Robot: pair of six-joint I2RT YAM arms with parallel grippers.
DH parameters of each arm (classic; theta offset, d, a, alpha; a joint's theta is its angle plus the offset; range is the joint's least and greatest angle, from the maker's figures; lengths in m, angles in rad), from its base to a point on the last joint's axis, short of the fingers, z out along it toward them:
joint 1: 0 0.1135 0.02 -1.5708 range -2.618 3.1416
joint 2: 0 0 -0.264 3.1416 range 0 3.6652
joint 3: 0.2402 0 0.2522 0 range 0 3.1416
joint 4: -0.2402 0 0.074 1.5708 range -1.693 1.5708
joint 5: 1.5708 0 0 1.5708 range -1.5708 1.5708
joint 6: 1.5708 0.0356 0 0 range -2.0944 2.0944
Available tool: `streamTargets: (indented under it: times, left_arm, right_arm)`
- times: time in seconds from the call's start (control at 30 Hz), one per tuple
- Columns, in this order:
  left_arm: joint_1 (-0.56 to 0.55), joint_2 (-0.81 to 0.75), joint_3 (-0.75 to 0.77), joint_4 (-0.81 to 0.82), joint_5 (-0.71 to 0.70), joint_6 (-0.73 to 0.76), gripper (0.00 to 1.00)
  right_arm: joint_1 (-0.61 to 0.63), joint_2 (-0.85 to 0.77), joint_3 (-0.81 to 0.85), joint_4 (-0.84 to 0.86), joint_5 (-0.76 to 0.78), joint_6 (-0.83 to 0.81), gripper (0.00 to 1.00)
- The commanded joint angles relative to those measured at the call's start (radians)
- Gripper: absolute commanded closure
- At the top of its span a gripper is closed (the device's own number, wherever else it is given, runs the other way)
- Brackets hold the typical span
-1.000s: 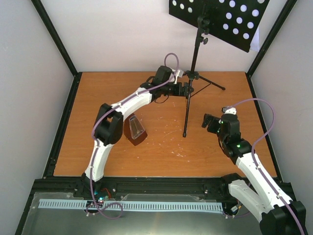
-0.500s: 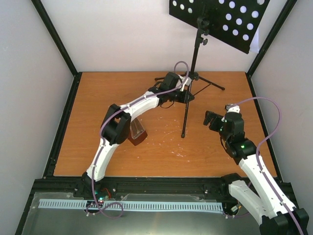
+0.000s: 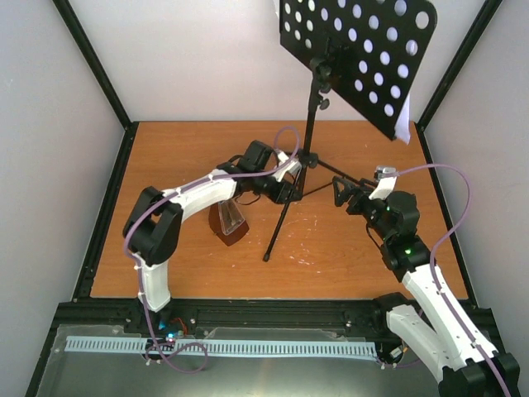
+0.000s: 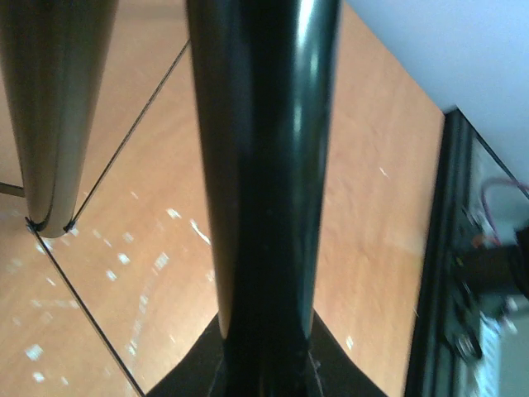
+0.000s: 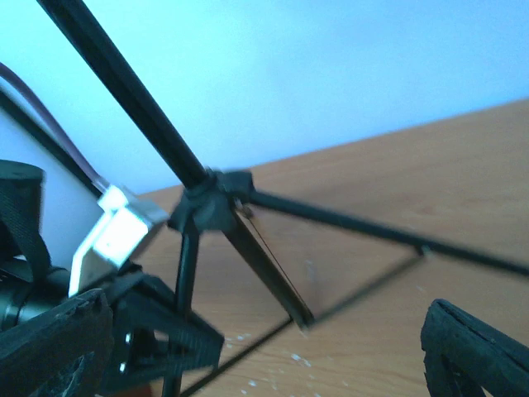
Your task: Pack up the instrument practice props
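The black tripod music stand leans over the table, its perforated desk high at the back. A white sheet-music edge shows behind the desk. My left gripper is shut on a lower tube of the stand, just below the leg hub. That tube fills the left wrist view. The red-brown metronome stands under the left forearm. My right gripper is open, close beside the stand's right leg; the hub lies ahead of its fingers.
Black frame posts stand at the back corners, and a black rail runs along the near table edge. The stand's long leg tip reaches toward the table's middle. White scuffs mark the wood.
The left gripper closed on the stand's lower tube and pulled it left and nearer, so the desk swung toward the camera. The right gripper moved up-left toward the stand's leg.
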Motion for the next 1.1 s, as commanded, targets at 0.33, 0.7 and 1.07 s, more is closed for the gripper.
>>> streamTargets:
  times: [0.33,0.7,1.07]
  left_arm:
    - [0.002,-0.165,-0.098,-0.125,0.326,0.340,0.97]
    - [0.002,-0.184,-0.123,-0.095,0.334,0.322,0.94]
    - [0.001,-0.206,-0.102,-0.097,0.238,0.291,0.56]
  right_arm:
    - [-0.009,0.276,-0.023,0.690,-0.457,-0.150,0.07]
    - [-0.009,0.583,0.243,0.718,-0.808,-0.199,0.28]
    - [-0.007,0.562,0.351,0.368,-0.859,-0.403,0.97]
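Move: The left fingers are already shut on the stand's front leg. From that hand the post just above the hub is about 8 cm ahead, 7 right and 19 higher, and the metronome some 15 cm left, 2 back and 11 lower. From the open right hand that post is roughly 11 cm ahead, 12 left and 7 above, with the hub about 12 ahead, 13 left and level in height. Back by about 8 cm and slightly left, the left hand draws the held leg, turning clockwise, then holds steady and at the very end starts to open around it. Leftward and up, slightly forward, the right hand swings some 15 cm to the post, yawing about 50 degrees counter-clockwise with fingertips tipping upward, and closes around the post above the hub. ##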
